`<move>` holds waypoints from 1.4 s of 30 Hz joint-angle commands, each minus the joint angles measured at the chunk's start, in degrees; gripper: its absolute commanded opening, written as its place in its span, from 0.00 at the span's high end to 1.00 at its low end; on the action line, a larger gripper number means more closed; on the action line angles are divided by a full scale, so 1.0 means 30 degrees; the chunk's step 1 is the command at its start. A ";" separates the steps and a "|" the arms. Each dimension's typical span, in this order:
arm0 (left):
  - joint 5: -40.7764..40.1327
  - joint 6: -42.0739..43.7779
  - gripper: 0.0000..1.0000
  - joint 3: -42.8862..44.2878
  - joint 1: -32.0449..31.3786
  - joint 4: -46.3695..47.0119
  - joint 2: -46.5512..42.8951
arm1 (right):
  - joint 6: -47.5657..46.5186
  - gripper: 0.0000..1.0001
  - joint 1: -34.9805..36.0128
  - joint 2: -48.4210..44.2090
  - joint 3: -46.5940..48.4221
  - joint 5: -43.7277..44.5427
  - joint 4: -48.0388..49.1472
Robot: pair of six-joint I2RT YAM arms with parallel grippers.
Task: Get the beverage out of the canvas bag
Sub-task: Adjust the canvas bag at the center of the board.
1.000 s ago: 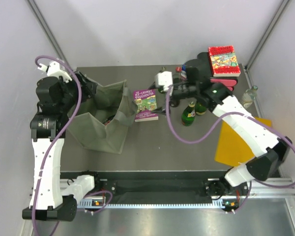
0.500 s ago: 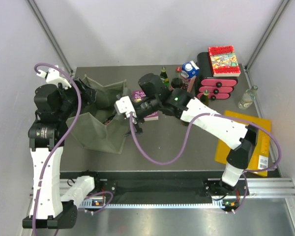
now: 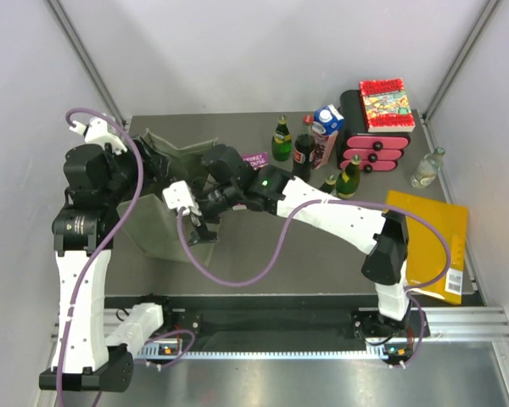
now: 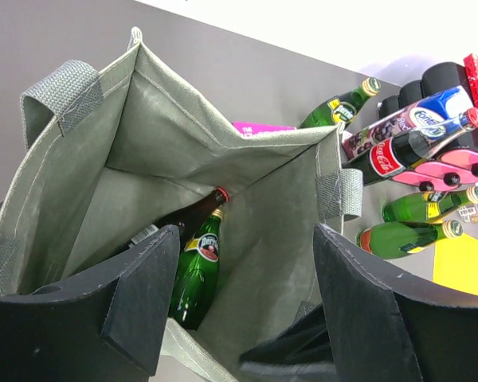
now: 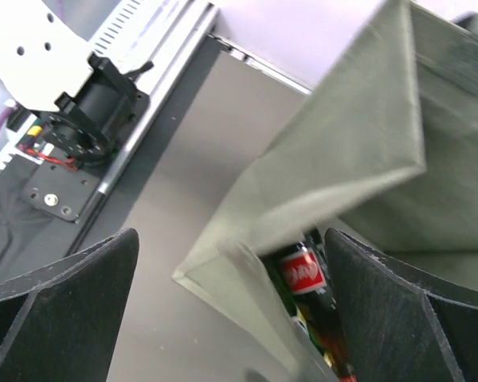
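The olive canvas bag stands open at the table's left. In the left wrist view the canvas bag holds a beverage, a green Perrier bottle, beside a dark cola bottle with a red cap. My left gripper hangs open over the bag's mouth, at its far left rim. My right gripper is open at the bag's near right corner, the rim between its fingers. The cola bottle's red label shows just inside.
At the back stand a green bottle, a cola bottle, a carton and a pink drawer box with a book on top. More bottles stand nearby. A purple book and a yellow envelope lie flat.
My right arm has swung left from the bottles at the back right, across the purple book, to the bag's near corner. The left arm has barely moved.
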 commanded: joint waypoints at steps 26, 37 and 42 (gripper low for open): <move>-0.0327 0.0814 0.29 -0.1568 -0.0012 -0.1356 0.1284 | -0.3106 0.71 0.2019 -0.0959 -0.4681 -0.1705 0.1773; -0.0151 0.1165 0.29 -0.2155 -0.0012 -0.2761 0.1343 | -0.3075 0.70 0.2136 -0.0549 -0.5355 -0.1734 0.3269; 0.1048 0.0581 0.30 -0.3119 -0.0012 -0.3026 0.1460 | -0.3456 0.68 0.2136 -0.0548 -0.5735 -0.2056 0.2891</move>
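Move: The canvas bag's near rim lies just by the open right hand, about 3 cm back, 1 cm left and 3 cm below it. Inside, the cola bottle lies about 12 cm ahead, 9 cm left and 24 cm below that hand, with the green bottle some 3 cm to the right of it. From the left hand, the green bottle is about 2 cm ahead, 3 cm left and 32 cm down; the near rim is some 15 cm back, 4 cm right and 12 cm below. The right gripper closes on the bag's near rim, pinching the canvas between its pads, as it travels about 6 cm down and nearly as far back, turning slightly counter-clockwise; it then holds on there, almost still. Meanwhile the left hand, fingers staying open, sinks nearly 10 cm over the bag's mouth towards the green bottle, tipping some 20 degrees further down. ##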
